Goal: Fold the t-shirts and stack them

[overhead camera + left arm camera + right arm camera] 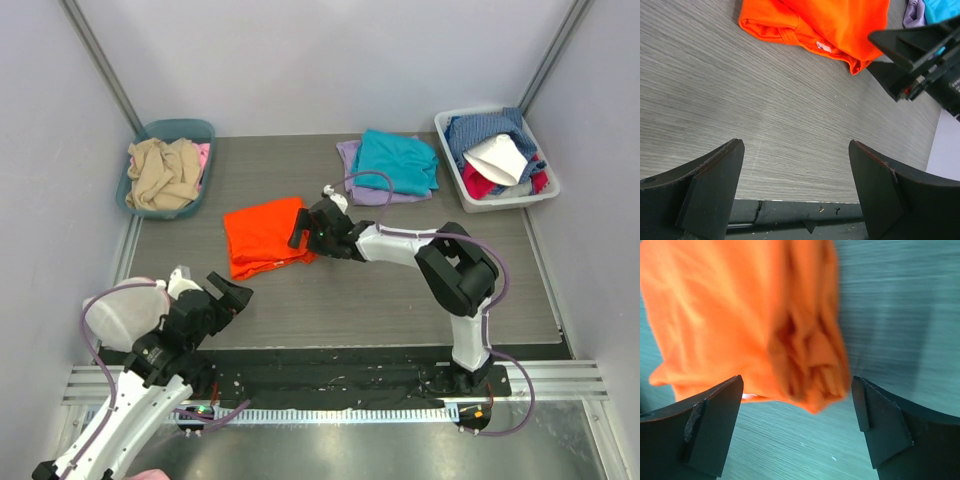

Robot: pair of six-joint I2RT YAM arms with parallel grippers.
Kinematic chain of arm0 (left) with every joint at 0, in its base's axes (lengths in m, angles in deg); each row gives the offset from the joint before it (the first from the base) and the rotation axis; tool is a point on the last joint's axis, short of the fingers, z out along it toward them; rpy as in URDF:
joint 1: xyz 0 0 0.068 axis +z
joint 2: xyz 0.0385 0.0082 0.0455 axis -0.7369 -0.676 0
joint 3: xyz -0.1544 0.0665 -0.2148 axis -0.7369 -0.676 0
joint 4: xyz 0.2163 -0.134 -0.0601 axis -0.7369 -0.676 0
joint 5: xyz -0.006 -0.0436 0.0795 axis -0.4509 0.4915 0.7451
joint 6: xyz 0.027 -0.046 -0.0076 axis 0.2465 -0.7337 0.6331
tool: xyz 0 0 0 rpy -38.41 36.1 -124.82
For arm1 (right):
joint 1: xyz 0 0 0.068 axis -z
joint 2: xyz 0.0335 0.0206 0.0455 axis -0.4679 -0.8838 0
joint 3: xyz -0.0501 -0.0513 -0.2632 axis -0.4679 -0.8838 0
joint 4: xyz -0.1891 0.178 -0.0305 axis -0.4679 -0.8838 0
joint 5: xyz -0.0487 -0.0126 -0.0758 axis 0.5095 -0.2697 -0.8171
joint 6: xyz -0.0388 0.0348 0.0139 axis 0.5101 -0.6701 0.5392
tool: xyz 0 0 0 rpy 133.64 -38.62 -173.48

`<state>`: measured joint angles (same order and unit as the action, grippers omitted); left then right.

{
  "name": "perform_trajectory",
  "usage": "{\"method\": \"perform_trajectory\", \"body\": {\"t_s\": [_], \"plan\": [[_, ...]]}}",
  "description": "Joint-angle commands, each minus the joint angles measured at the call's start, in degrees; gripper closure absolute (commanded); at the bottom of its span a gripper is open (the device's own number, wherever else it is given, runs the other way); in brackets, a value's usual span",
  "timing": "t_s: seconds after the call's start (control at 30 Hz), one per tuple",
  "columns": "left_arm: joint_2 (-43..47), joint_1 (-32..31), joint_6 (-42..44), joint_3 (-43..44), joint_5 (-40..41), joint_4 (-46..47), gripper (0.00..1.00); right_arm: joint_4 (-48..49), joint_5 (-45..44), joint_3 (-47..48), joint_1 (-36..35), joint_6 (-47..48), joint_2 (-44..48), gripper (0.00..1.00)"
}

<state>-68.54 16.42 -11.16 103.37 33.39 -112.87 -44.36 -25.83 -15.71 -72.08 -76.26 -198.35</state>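
Note:
The bright orange t-shirt (pixel 265 237) lies folded on the grey table, left of centre. My right gripper (pixel 305 235) hovers at its right edge with jaws wide open. In the right wrist view a bunched corner of the orange shirt (pixel 740 315) sits just ahead of the right gripper (pixel 797 405), gripped by neither finger. The teal t-shirt (pixel 398 160) rests folded on the lavender one (pixel 352 155) at the back centre. My left gripper (pixel 225 295) is open over bare table near the front edge. The left wrist view shows the left gripper (pixel 796 170) empty, with the orange shirt (pixel 825 25) farther ahead.
A teal bin (pixel 203 130) with beige cloth stands at the back left. A white bin (pixel 500 200) of mixed clothes stands at the back right. A white rounded cover (pixel 120 310) sits beside the left arm. Walls close in on three sides.

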Motion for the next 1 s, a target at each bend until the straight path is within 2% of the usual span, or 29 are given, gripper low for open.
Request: {"method": "perform_trajectory", "body": {"t_s": [0.0,0.23,0.4,0.6,0.77,0.97], "plan": [[0.97,-0.06,0.07,2.12,1.72,-1.78,0.09,-1.43,-8.85,-3.05,1.2,-0.08,6.57,0.0],[-1.4,0.02,0.69,3.09,1.54,-0.9,0.09,-0.2,-0.78,0.27,7.35,9.94,1.24,0.0],[-2.02,0.02,0.95,3.27,1.89,-0.55,0.09,-0.02,9.5,3.97,11.22,13.64,-4.05,0.0],[-1.49,-0.06,0.6,3.09,1.72,-0.72,0.1,1.91,18.65,5.73,12.28,13.91,-7.48,0.0],[-0.96,0.02,0.6,3.35,1.8,-1.25,0.09,4.54,22.96,4.41,12.1,11.8,-7.05,0.0],[-0.7,0.02,0.51,3.27,1.63,-1.43,0.1,2.88,25.86,4.85,11.14,12.15,-8.54,0.0]]}}
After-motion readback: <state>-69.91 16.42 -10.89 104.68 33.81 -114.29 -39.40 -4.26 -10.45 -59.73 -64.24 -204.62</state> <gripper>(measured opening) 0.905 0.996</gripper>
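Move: The orange t-shirt's middle lies about 8 cm left and 3 cm ahead of the right hand, some 3 cm lower; its bunched near right corner is right at the open fingers. The teal t-shirt is about 21 cm ahead and 21 cm right of that hand, with the purple t-shirt showing beneath, roughly 19 cm ahead and 19 cm right. From the left hand, the orange t-shirt is about 13 cm ahead, 7 cm right and 8 cm down. The right hand comes clear of the orange t-shirt's bunched near corner with its fingers staying wide open, swinging out to the right by about 6 cm, then forward along the shirt's right edge. It then eases back left and a little towards the base, ending about 6 cm farther forward than it began, low beside that edge, while the wrist turns some 15 degrees counter-clockwise. ##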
